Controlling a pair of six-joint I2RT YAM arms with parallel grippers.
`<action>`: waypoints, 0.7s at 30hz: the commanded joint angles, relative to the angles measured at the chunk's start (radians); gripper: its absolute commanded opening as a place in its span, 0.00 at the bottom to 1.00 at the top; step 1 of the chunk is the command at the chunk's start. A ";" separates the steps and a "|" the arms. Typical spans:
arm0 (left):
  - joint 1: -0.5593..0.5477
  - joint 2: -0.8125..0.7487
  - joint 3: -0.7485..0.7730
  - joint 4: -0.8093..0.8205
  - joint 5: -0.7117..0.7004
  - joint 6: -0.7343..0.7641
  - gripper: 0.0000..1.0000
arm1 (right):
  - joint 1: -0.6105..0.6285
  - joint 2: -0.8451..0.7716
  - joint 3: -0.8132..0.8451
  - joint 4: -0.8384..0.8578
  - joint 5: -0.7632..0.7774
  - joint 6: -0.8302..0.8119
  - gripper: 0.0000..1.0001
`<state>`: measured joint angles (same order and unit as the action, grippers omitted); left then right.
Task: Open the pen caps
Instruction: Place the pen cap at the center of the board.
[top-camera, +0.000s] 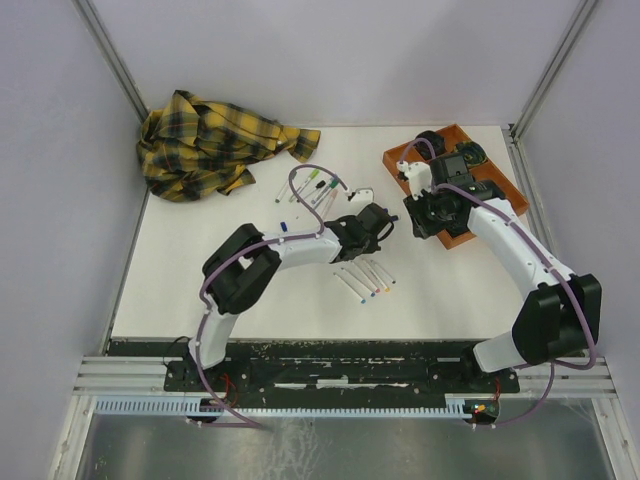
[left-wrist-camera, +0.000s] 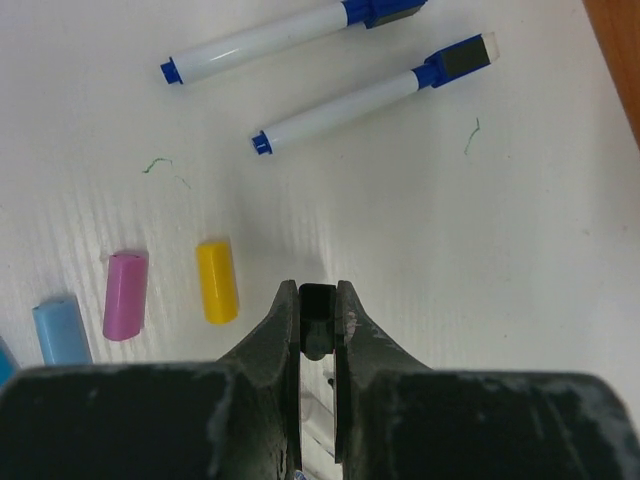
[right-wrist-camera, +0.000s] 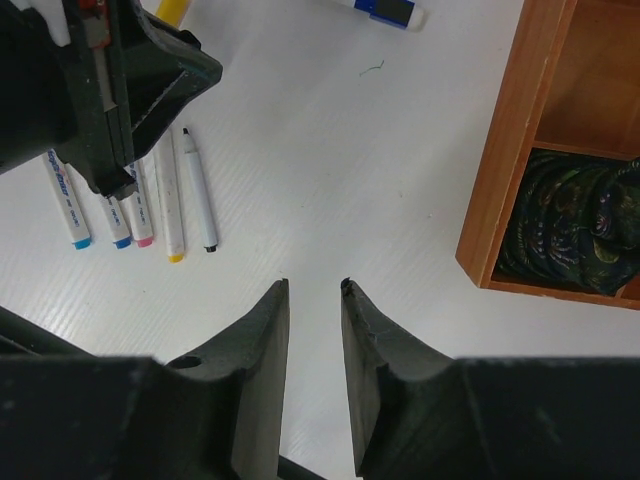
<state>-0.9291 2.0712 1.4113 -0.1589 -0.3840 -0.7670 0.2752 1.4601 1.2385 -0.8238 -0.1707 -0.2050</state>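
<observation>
In the left wrist view my left gripper is shut on a small black pen cap, held just above the white table. Loose caps lie to its left: yellow, pink and light blue. Two white pens with blue caps still on lie beyond. My right gripper hangs open over bare table with nothing between its fingers. To its left lies a row of uncapped pens, below the left gripper. From above, the two grippers stand close together.
An orange wooden tray holding dark round objects sits right of the right gripper, at the table's back right. A yellow plaid cloth lies at the back left. More capped pens lie near the back centre.
</observation>
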 joint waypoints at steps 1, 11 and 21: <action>-0.004 0.041 0.098 -0.082 -0.062 0.066 0.09 | -0.006 -0.039 -0.002 0.036 0.012 0.009 0.35; -0.003 0.081 0.139 -0.114 -0.090 0.054 0.32 | -0.011 -0.046 -0.005 0.038 0.001 0.010 0.35; -0.004 0.006 0.115 -0.089 -0.073 0.076 0.36 | -0.016 -0.052 -0.006 0.037 -0.014 0.013 0.35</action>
<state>-0.9291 2.1498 1.5120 -0.2745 -0.4416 -0.7383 0.2653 1.4467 1.2304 -0.8219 -0.1749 -0.2031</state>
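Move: The left hand still holds the black cap about 3 cm above its spot on the board, which lies roughly 1 cm ahead of the hand. The yellow cap is about 3 cm left and 1 cm ahead, with the pink cap some 3 cm left of it. The nearer blue-capped pen is about 6 cm ahead and 3 cm right; the uncapped black pen 6 cm back and 4 cm right. From the right hand, the spot is about 13 cm left, 4 cm ahead, well below. Down onto the board beside the yellow cap goes the left hand, sinking about 1.5 cm while easing slightly forward, then a little left. Partway down the fingers begin to part, and they let go of the black cap, which sits between the tips with a gap on both sides at the end; the wrist hardly tilts. ##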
